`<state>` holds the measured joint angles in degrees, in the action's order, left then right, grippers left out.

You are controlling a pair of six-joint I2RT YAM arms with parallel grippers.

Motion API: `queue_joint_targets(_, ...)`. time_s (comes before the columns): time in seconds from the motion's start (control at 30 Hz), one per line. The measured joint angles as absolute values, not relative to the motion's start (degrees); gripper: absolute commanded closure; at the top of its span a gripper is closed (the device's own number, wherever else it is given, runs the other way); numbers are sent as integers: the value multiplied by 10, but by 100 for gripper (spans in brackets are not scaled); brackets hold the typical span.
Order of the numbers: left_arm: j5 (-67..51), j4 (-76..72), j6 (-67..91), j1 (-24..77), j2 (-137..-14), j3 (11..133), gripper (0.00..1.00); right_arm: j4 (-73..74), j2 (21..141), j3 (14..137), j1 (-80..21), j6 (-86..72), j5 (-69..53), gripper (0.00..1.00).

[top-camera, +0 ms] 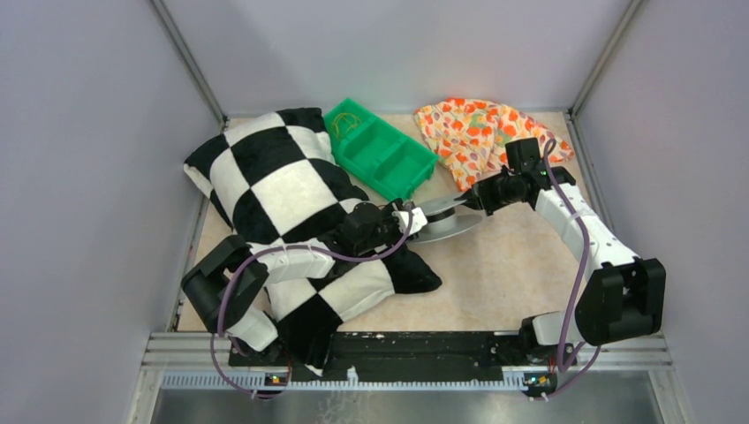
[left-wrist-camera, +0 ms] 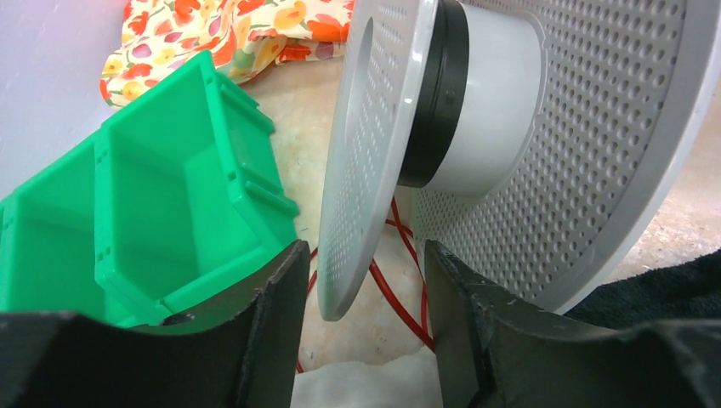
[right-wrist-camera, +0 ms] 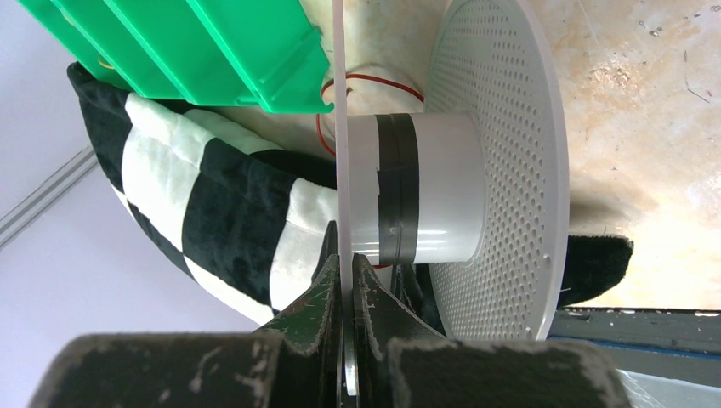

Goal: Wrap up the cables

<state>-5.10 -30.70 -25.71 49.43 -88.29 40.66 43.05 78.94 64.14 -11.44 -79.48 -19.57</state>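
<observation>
A grey perforated spool [top-camera: 449, 219] with a white hub [left-wrist-camera: 493, 110] is held on its side above the table. My right gripper [right-wrist-camera: 346, 285] is shut on the edge of its thin flange [right-wrist-camera: 338, 85]. My left gripper [left-wrist-camera: 366, 314] is open, its fingers [left-wrist-camera: 272, 331] straddling the rim of the same flange [left-wrist-camera: 374, 127] with a gap on each side. The cable, a thin red wire [left-wrist-camera: 400, 280], lies in loose loops on the table under the spool. A loop of it [right-wrist-camera: 374, 78] also shows beyond the hub. No wire is wound on the hub, which carries only a black tape band.
A green divided bin [top-camera: 380, 150] stands just left of the spool, close to my left fingers. A black-and-white checkered pillow [top-camera: 283, 185] lies under and around the left arm. A floral cloth [top-camera: 468, 132] sits at the back right. Grey walls enclose the table.
</observation>
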Motion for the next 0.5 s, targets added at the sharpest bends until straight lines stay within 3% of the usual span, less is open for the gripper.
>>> queue_joint_targets(0.33, -52, -316, -260, 492, -889, 410, 72, 428, 791, 641, -114, -792, -199, 100)
queue_joint_targets(0.5, -50, -317, -261, 489, -889, 411, 81, 426, 792, 641, -114, -789, -201, 100)
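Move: The near rim of the spool's upper flange already lies between the left hand's open fingers, with the red cable beside it, about 1 cm to the right and 1 cm below. The spool's middle is some 8 cm right, 3 cm ahead and level. The green bin's middle is about 19 cm ahead, 6 cm left and 11 cm lower. From the right hand, which grips the same flange, that rim is roughly 12 cm left, 6 cm back and 5 cm lower. Almost in place, easing forward by less than 1 cm with no real turn of the wrist, the left hand closes its fingers from a bit over half open to about a quarter open. They narrow around the upper flange's near rim and the red cable running beside it. The right hand stays still and keeps its shut grip on the flange. ##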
